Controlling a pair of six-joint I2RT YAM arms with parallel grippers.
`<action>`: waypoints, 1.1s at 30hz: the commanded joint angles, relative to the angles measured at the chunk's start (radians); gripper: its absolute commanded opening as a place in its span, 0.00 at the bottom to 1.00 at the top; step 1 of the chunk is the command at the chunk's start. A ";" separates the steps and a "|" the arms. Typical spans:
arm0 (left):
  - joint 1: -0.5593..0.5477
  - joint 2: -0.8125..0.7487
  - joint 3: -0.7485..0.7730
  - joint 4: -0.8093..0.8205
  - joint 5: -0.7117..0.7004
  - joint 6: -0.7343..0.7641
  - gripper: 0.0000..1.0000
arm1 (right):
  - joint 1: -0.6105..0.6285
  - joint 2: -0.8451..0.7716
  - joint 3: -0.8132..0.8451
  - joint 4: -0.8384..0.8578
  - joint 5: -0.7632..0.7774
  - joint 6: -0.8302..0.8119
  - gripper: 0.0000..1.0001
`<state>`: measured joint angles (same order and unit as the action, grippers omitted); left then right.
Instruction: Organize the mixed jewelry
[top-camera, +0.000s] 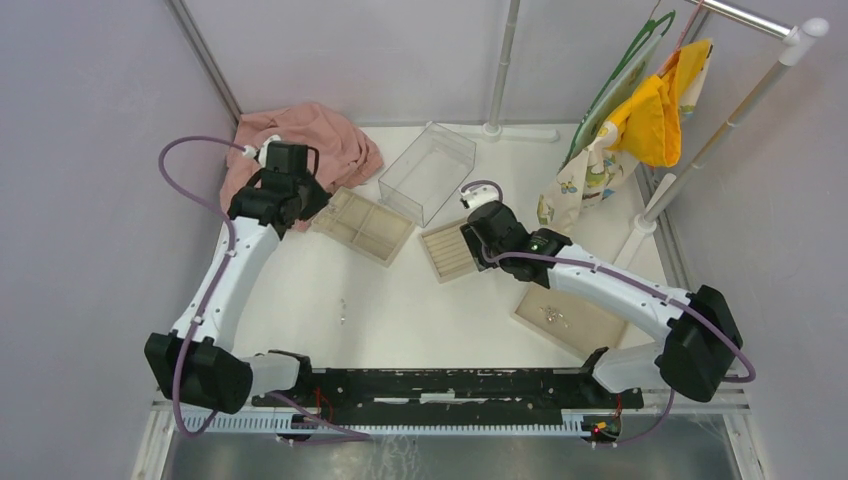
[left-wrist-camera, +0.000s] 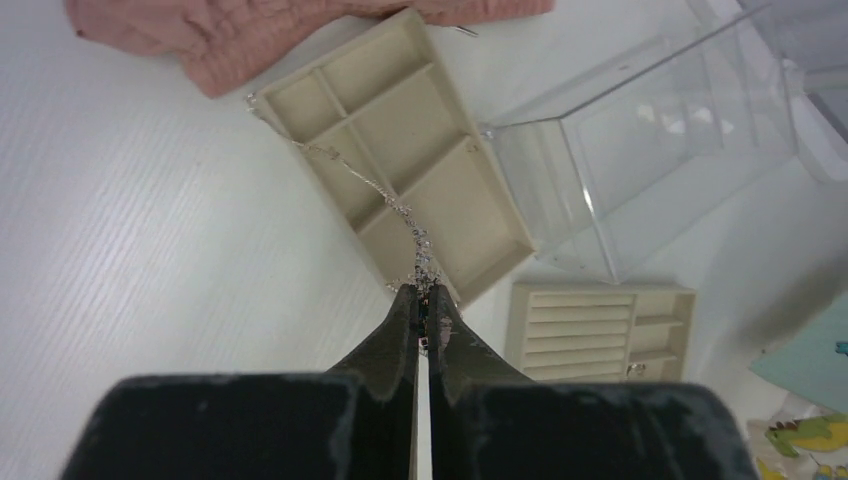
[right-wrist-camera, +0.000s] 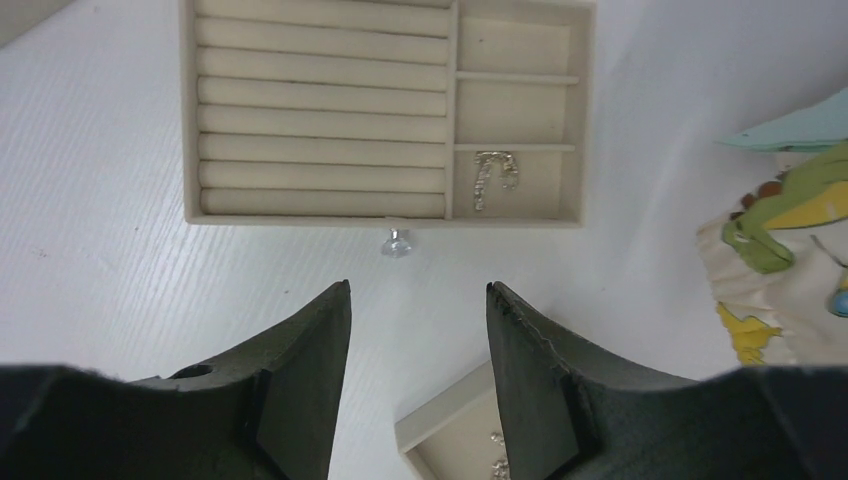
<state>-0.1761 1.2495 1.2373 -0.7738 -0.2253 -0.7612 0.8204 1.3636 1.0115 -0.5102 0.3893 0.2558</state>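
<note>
In the left wrist view my left gripper (left-wrist-camera: 425, 292) is shut on one end of a thin silver chain (left-wrist-camera: 375, 188). The chain trails from the fingertips across the beige compartment tray (left-wrist-camera: 330, 70) to its far left corner. From above, that gripper (top-camera: 315, 203) is at the tray's left end (top-camera: 385, 245). My right gripper (right-wrist-camera: 418, 290) is open and holds nothing. It hovers near a small clear knob on the front of the ring-roll tray (right-wrist-camera: 320, 95). Silver earring-like pieces (right-wrist-camera: 495, 178) lie in that tray's near right compartment. More jewelry (top-camera: 552, 316) lies in a flat tray (top-camera: 590, 335) under the right arm.
A clear plastic box (top-camera: 428, 170) stands behind the two trays. A pink cloth (top-camera: 320, 135) is bunched at the back left. A printed bag (top-camera: 600, 140) and a yellow cloth (top-camera: 655, 115) hang from a rack at the right. Two small silver pieces lie left of mid-table.
</note>
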 joint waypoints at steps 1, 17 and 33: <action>-0.063 0.051 0.123 -0.012 0.033 -0.007 0.02 | -0.019 -0.066 0.020 -0.006 0.130 -0.021 0.58; -0.157 0.175 0.423 0.026 0.125 0.007 0.02 | -0.052 -0.176 -0.079 -0.019 0.139 0.019 0.59; -0.159 0.253 0.274 0.172 0.186 -0.026 0.02 | -0.052 -0.196 -0.123 -0.039 0.142 0.036 0.59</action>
<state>-0.3313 1.5105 1.5352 -0.6788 -0.0692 -0.7616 0.7708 1.1851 0.8856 -0.5583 0.5159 0.2745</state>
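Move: My left hand already holds the bunched chains, some 20 cm above the table. The sorting tray's large far-right compartment lies about 11 cm to its right, 3 cm ahead and 20 cm down. The clear box is about 19 cm right and 15 cm ahead, the pink cloth 10 cm left and 17 cm ahead, the ring tray level with the hand, 28 cm right. From my right hand that compartment is roughly 20 cm left, 12 cm ahead, 12 cm down. I carry the chains in my left hand right, about 11 cm, and some 6 cm forward across the sorting tray towards its far-right compartment, rising 10 cm and then sinking 6, turning about 15 degrees clockwise with the fingers kept shut. My right hand, empty and open, shifts 6 cm right along the ring tray's near side, rising briefly and coming back down. ##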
